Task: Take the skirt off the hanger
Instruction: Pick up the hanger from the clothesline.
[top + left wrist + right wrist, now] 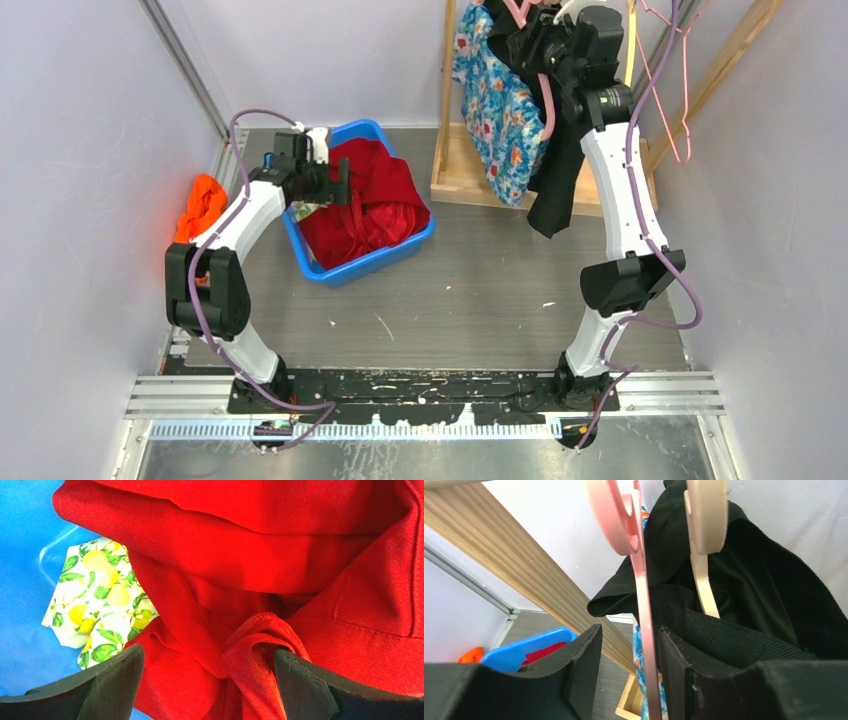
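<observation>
The black skirt (774, 605) hangs on the rack, and a cream hanger (704, 580) runs down into its ribbed band. In the top view it droops below my right gripper (545, 45) as a long black cloth (555, 190). My right gripper (630, 632) is closing around the stem of a pink hanger (644, 630). The stem lies against the right finger (684, 670), with a gap to the left finger. My left gripper (209, 652) is open over red cloth (240, 555) in the blue bin (370, 265), holding nothing.
A blue floral garment (500, 110) hangs beside the skirt on the wooden rack (455, 170). Thin pink wire hangers (680, 90) hang at the right. A lemon-print cloth (100, 600) lies in the bin. An orange cloth (203, 205) lies by the left wall.
</observation>
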You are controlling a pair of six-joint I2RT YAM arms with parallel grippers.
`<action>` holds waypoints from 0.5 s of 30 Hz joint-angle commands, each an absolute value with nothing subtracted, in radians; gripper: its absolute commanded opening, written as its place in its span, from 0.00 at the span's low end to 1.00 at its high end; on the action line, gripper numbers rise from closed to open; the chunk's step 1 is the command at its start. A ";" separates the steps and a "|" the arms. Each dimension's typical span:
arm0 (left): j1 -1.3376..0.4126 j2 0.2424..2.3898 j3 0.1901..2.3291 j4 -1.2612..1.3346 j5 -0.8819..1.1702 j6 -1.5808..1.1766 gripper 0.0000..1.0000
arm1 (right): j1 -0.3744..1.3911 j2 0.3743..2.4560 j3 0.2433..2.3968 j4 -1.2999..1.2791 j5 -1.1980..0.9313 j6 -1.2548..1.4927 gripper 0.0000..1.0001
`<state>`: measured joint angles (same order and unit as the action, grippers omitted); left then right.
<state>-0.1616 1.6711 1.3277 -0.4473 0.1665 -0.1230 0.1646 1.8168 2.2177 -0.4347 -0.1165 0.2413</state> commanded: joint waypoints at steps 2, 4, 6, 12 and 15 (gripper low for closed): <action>-0.164 1.635 1.312 -0.446 0.154 -0.104 0.99 | 0.177 1.824 2.233 -0.409 -0.053 0.183 0.46; -0.164 1.625 1.309 -0.447 0.153 -0.102 0.99 | 0.179 1.820 2.209 -0.411 -0.022 0.155 0.34; -0.164 1.612 1.306 -0.445 0.153 -0.100 0.99 | 0.178 1.818 2.184 -0.414 -0.001 0.136 0.15; -0.164 1.598 1.300 -0.445 0.140 -0.087 0.99 | 0.179 1.799 2.141 -0.417 -0.016 0.147 0.00; -0.164 1.598 1.293 -0.433 0.144 -0.094 0.99 | 0.179 1.778 2.148 -0.425 -0.048 0.150 0.00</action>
<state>-0.1619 1.6485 1.2968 -0.4614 0.1493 -0.1070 0.1795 1.8202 2.1609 -0.3737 -0.0353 0.1551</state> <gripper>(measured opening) 0.994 0.121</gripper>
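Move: The stretch of the pink hanger to be gripped already stands between the right hand's half-open fingers, within about 1 cm ahead, to the right and below, nearer the right finger. The blue floral skirt hangs some 20 cm lower, about 1 cm ahead and 2 cm left of the hand. The beige hanger with the black garment stands about 9 cm ahead, 4 cm right and 4 cm higher. From the left hand the pink hanger lies roughly 12 cm ahead, 34 cm right and 32 cm up. Forward and down by only about 2 cm, with a slight drift to the right, the right hand settles onto the pink hanger's near arm and shuts its half-open fingers, pinching the narrow bar between the tips. Meanwhile the wrist turns some 5 degrees clockwise and rolls about as much, left side dipping, then the hand holds there. ##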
